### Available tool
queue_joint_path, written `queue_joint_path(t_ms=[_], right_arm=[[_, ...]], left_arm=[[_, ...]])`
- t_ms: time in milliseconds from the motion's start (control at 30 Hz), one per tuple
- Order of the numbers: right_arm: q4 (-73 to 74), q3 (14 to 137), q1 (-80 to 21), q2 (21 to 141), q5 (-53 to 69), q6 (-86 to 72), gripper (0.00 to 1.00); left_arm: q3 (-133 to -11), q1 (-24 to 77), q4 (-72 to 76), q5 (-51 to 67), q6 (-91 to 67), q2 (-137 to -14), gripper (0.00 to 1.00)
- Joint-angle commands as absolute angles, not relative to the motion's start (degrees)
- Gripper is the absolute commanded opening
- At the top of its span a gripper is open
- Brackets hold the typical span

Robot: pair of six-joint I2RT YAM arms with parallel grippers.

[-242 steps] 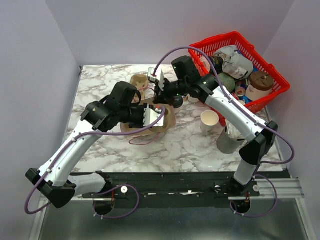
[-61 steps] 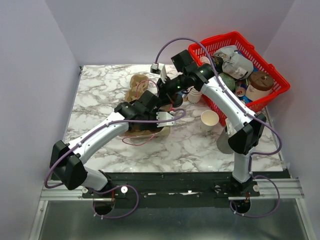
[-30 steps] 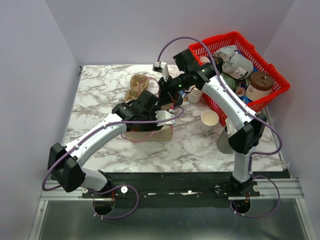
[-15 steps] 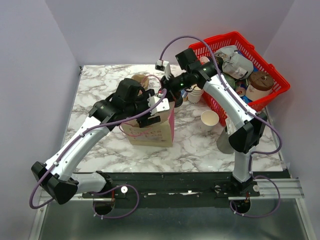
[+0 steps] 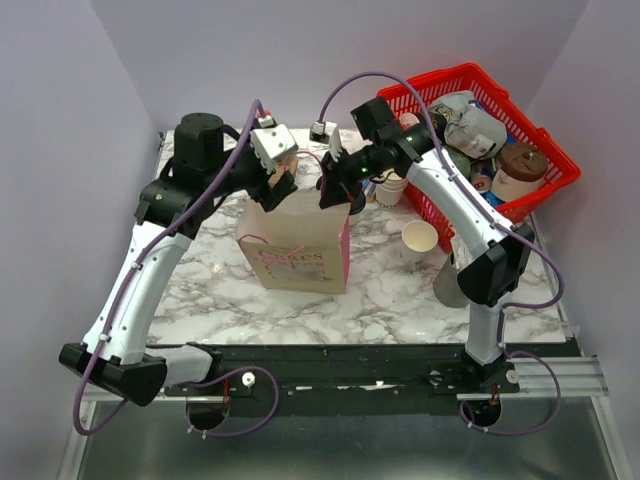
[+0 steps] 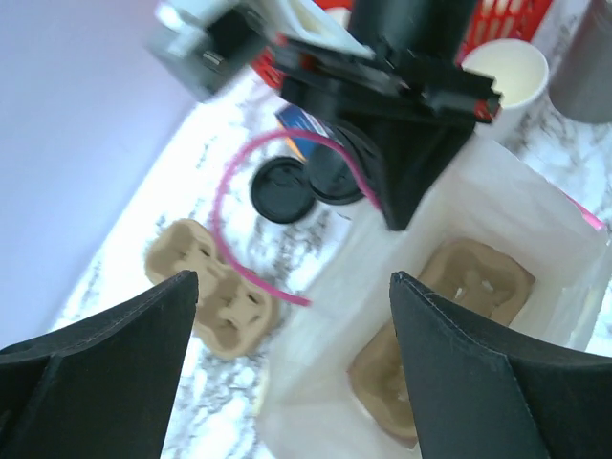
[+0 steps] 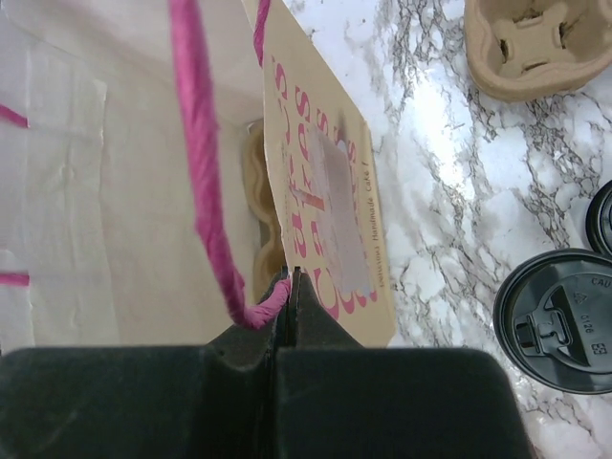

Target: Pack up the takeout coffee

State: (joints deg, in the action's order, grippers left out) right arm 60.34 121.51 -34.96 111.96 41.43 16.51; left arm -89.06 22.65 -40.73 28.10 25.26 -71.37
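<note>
No lidded takeout coffee shows in any view. A brown paper bag (image 5: 300, 245) with pink print stands upright and open at mid-table. My right gripper (image 5: 333, 195) is shut on its pink cord handle (image 7: 206, 182) at the rim (image 7: 292, 277). A cardboard cup carrier (image 6: 459, 287) lies inside the bag, seen also past the rim in the right wrist view (image 7: 253, 191). My left gripper (image 5: 282, 172) hovers open above the bag's far left rim, its fingers (image 6: 105, 373) holding nothing. Two loose black lids (image 6: 282, 188) lie on the marble behind the bag.
A second cup carrier (image 6: 210, 296) lies on the table beyond the bag. An open white cup (image 5: 420, 238), a stack of cups (image 5: 390, 188) and a grey canister (image 5: 458, 280) stand to the right. A red basket (image 5: 470, 72) of items fills the back right corner.
The bag has gone from lying low to standing upright. My left gripper came out of it, rose toward the back left and opened wider. The right gripper kept its hold.
</note>
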Motion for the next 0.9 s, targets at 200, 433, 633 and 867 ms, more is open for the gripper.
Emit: queue_joint_path(t_ms=[200,433,633,867], right_arm=[[61.0,124.1,-35.0,113.3,40.6,19.5,0.04],[60.2,125.9,-35.5,114.2,39.1,19.7,0.05],[60.1,126.7,-36.0,114.3,37.5,20.4,0.05],[61.7,128.8,-36.0,111.8,34.9,22.1,0.36]], left_arm=[[-95.7,17.1,-56.0,37.7,32.2,-80.5,0.92],[-97.1,16.1,-59.7,38.4,34.7,-85.5,0.77],[-97.9,15.6,-59.6,39.9,36.0,-87.6,0.32],[-96.2,15.6,-62.0,41.2,37.0,-86.0,0.02]])
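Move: The left hand hangs open above the paper bag; the left end of the handle on the bag's far rim lies about 8 cm below it, a centimetre ahead and 1 cm left. The tray inside the bag is some 32 cm below, 5 cm back and 4 cm right; the other cup tray is on the table about 18 cm ahead and 6 cm left, the lidded cup about 11 cm ahead and 13 cm right. From the right hand, shut on the same rim, that handle end is roughly 10 cm left, level. After a small lift and a drift of about 2 cm forward, the left hand drops some 9 cm onto the bag's far rim, fingers tipping down about 20 degrees, then stays there and shuts nearly fully, pinching the rim at the handle's left end. The right hand eases about 1.5 cm forward with its grip on the same rim and, once the left fingers are closing, opens roughly a quarter, the paper still between its fingers. ##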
